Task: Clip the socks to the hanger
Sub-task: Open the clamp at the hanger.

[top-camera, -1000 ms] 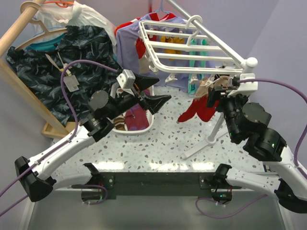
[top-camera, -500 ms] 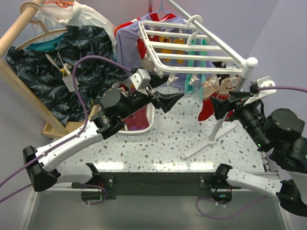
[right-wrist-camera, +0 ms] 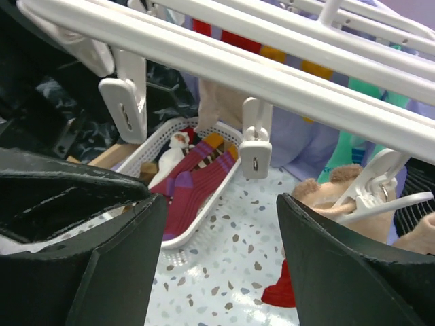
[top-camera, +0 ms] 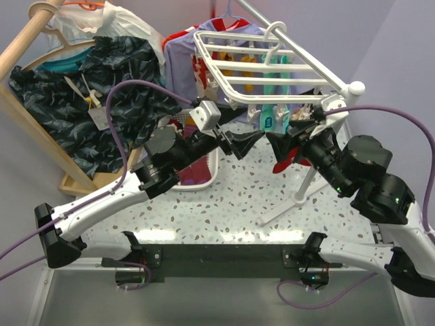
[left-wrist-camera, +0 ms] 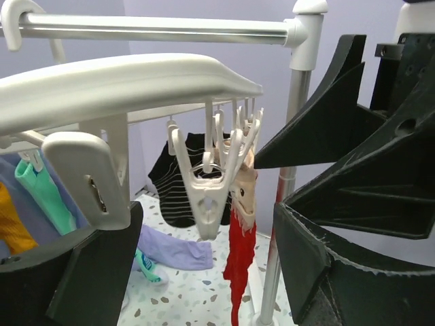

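Note:
The white grid hanger [top-camera: 262, 66] hangs over the table, with small clips under its bars. In the left wrist view one empty white clip [left-wrist-camera: 207, 197] dangles between the spread fingers of my open left gripper [left-wrist-camera: 204, 227], touching neither. My left gripper [top-camera: 249, 143] and my right gripper [top-camera: 284, 140] meet tip to tip under the hanger's front bar. My right gripper [right-wrist-camera: 217, 227] is open and holds nothing. The maroon socks [right-wrist-camera: 194, 183] with purple heels lie in the white basket [right-wrist-camera: 204, 232], also seen as the socks [top-camera: 194, 168] from above.
A red sock with a beige top hangs clipped beside the white stand pole [top-camera: 307, 182]. A black striped sock [left-wrist-camera: 178, 183] and lilac cloth [left-wrist-camera: 173, 250] show behind. Shirts hang on the wooden rail [top-camera: 27, 34] at the left.
My left gripper has risen and moved right, under the hanger's front bar. My right gripper has swung left to face it. The hanger has shifted slightly.

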Action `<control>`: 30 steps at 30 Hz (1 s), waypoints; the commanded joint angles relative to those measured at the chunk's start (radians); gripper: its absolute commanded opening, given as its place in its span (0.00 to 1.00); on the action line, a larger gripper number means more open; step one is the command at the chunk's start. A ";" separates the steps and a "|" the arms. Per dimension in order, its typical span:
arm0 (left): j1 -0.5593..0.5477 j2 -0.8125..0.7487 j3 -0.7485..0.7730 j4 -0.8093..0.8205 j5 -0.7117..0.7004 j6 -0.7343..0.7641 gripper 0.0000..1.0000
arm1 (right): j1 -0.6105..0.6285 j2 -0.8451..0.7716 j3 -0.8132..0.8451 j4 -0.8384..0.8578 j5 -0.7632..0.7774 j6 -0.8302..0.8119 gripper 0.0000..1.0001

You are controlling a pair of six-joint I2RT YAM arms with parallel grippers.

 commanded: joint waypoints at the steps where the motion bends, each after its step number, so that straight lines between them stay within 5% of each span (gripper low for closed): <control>1: -0.015 -0.001 0.034 0.014 -0.030 0.035 0.82 | 0.004 -0.016 -0.042 0.204 0.112 -0.040 0.68; 9: -0.019 -0.006 0.010 0.025 -0.047 0.050 0.82 | 0.003 -0.005 -0.063 0.335 0.172 -0.111 0.60; 30: -0.022 -0.023 -0.102 0.146 0.037 0.061 0.88 | 0.003 0.010 -0.081 0.343 0.281 -0.134 0.34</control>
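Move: The empty clamp on the hanger's front bar, the one nearest the sock clamps, is about 5 cm ahead of the right hand, straight ahead and roughly 3 cm above it. Of its neighbours on that bar, the clamp holding the red sock is about 4 cm ahead and 8 cm to the right of this hand, and the next empty clamp about 5 cm ahead and 9 cm to its left, both a little above it. From the left hand the aimed-at clamp is some 4 cm ahead, 8 cm to the right and 3 cm higher. The right hand reaches forward about 3.5 cm and rises some 3 cm towards the empty clamp on the front bar, easing a little to the right, while it turns about 15 degrees clockwise, tips its fingers slightly up and narrows them from roughly three-quarters open to about a third so that the tips come in on both sides of the clamp's handles. The left hand, empty and wide open, holds still beside the bar through the first half and then sinks about 2.5 cm, away from the clamp. ##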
